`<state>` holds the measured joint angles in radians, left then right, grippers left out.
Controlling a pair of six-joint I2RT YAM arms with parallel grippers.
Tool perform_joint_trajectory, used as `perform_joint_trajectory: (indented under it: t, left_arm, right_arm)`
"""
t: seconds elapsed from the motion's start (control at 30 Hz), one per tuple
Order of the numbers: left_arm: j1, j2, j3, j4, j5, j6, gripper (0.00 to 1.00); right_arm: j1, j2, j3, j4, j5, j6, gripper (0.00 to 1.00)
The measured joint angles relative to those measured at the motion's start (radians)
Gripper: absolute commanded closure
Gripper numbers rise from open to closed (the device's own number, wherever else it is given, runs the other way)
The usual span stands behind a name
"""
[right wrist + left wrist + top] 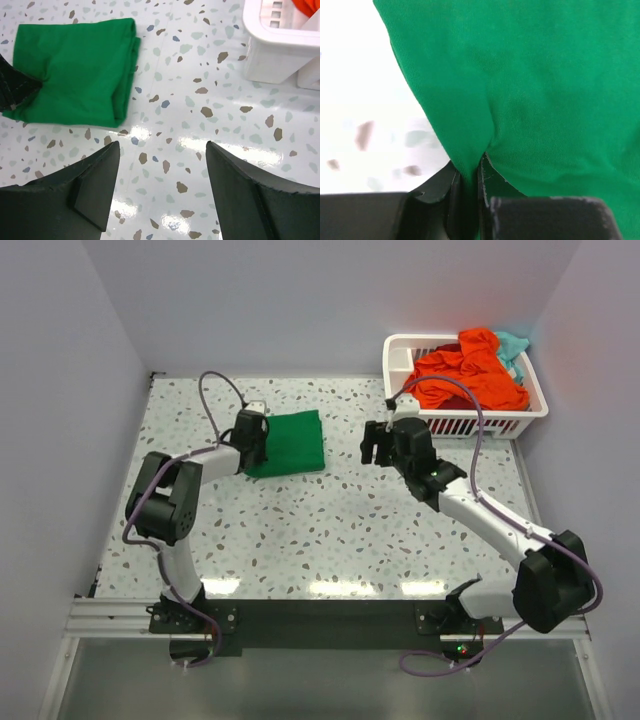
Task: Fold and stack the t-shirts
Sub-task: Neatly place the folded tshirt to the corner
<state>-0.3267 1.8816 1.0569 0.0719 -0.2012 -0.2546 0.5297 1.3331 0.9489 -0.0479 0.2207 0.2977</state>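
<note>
A bright green t-shirt point(290, 442) lies folded into a small rectangle on the table's far left-middle; it also shows in the right wrist view point(75, 70). My left gripper point(252, 443) is shut on its left edge, with a fold of green cloth point(470, 165) pinched between the jaws. My right gripper point(377, 443) is open and empty above bare table to the right of the green shirt point(162, 150). An orange-red t-shirt point(468, 375) and a teal one point(512, 345) lie crumpled in the white basket point(480, 422).
The white slotted basket stands at the far right corner; its near corner shows in the right wrist view point(280, 55). Walls close in on the left, back and right. Speckled tabletop point(330, 530) stretches between the arms.
</note>
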Motion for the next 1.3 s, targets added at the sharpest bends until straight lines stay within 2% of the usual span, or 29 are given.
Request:
perform_joint_trajectory:
  t: [0.23,0.47,0.87,1.23,1.27,1.3]
  left_arm:
    - [0.116,0.08,0.185,-0.171,-0.139,0.109,1.0]
    - [0.237,0.185,0.349,-0.237,-0.184,0.224,1.0]
    - [0.393,0.264,0.455,-0.245,-0.193,0.398,1.0]
    - [0.504,0.295,0.534,-0.246,-0.215,0.438,1.0]
    - [0.506,0.298,0.543,-0.246,-0.222,0.44,0.96]
    - [0.508,0.303,0.552,-0.246,-0.228,0.442,0.82]
  right_arm:
    - [0.0,-0.044,-0.014,-0.003,0.03,-0.012,0.26]
    - [0.0,-0.064,-0.043,-0.005,0.052,-0.019,0.26]
    - [-0.001,-0.124,-0.072,-0.005,0.059,-0.026,0.26]
    - [-0.001,-0.13,-0.074,-0.004,0.059,-0.03,0.26]
    - [-0.001,-0.13,-0.074,-0.004,0.059,-0.03,0.26]
    - [-0.001,-0.13,-0.075,-0.004,0.059,-0.03,0.26]
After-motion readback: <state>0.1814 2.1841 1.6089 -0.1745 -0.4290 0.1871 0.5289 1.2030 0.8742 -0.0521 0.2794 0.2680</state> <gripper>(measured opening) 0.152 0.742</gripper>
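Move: The green t-shirt, folded to a packet, is already pinched by its left edge in the left hand, its middle about 8 cm to the right and 4 cm ahead. The table's far left corner, where it is being taken, lies roughly 25 cm ahead of the left hand and 34 cm to its left, a couple of centimetres below. From the idle right hand that corner is some 30 cm ahead, 68 cm left and 18 cm below. The folded t-shirt goes left, still pinched by its left edge in the left gripper, which sweeps some 30 cm towards the far left corner. A forward push of about 8 cm comes mostly in the first half; the hand rises a little towards the end while its wrist rolls left side up and turns counter-clockwise. The right hand, empty and open, eases a few centimetres right and back. ##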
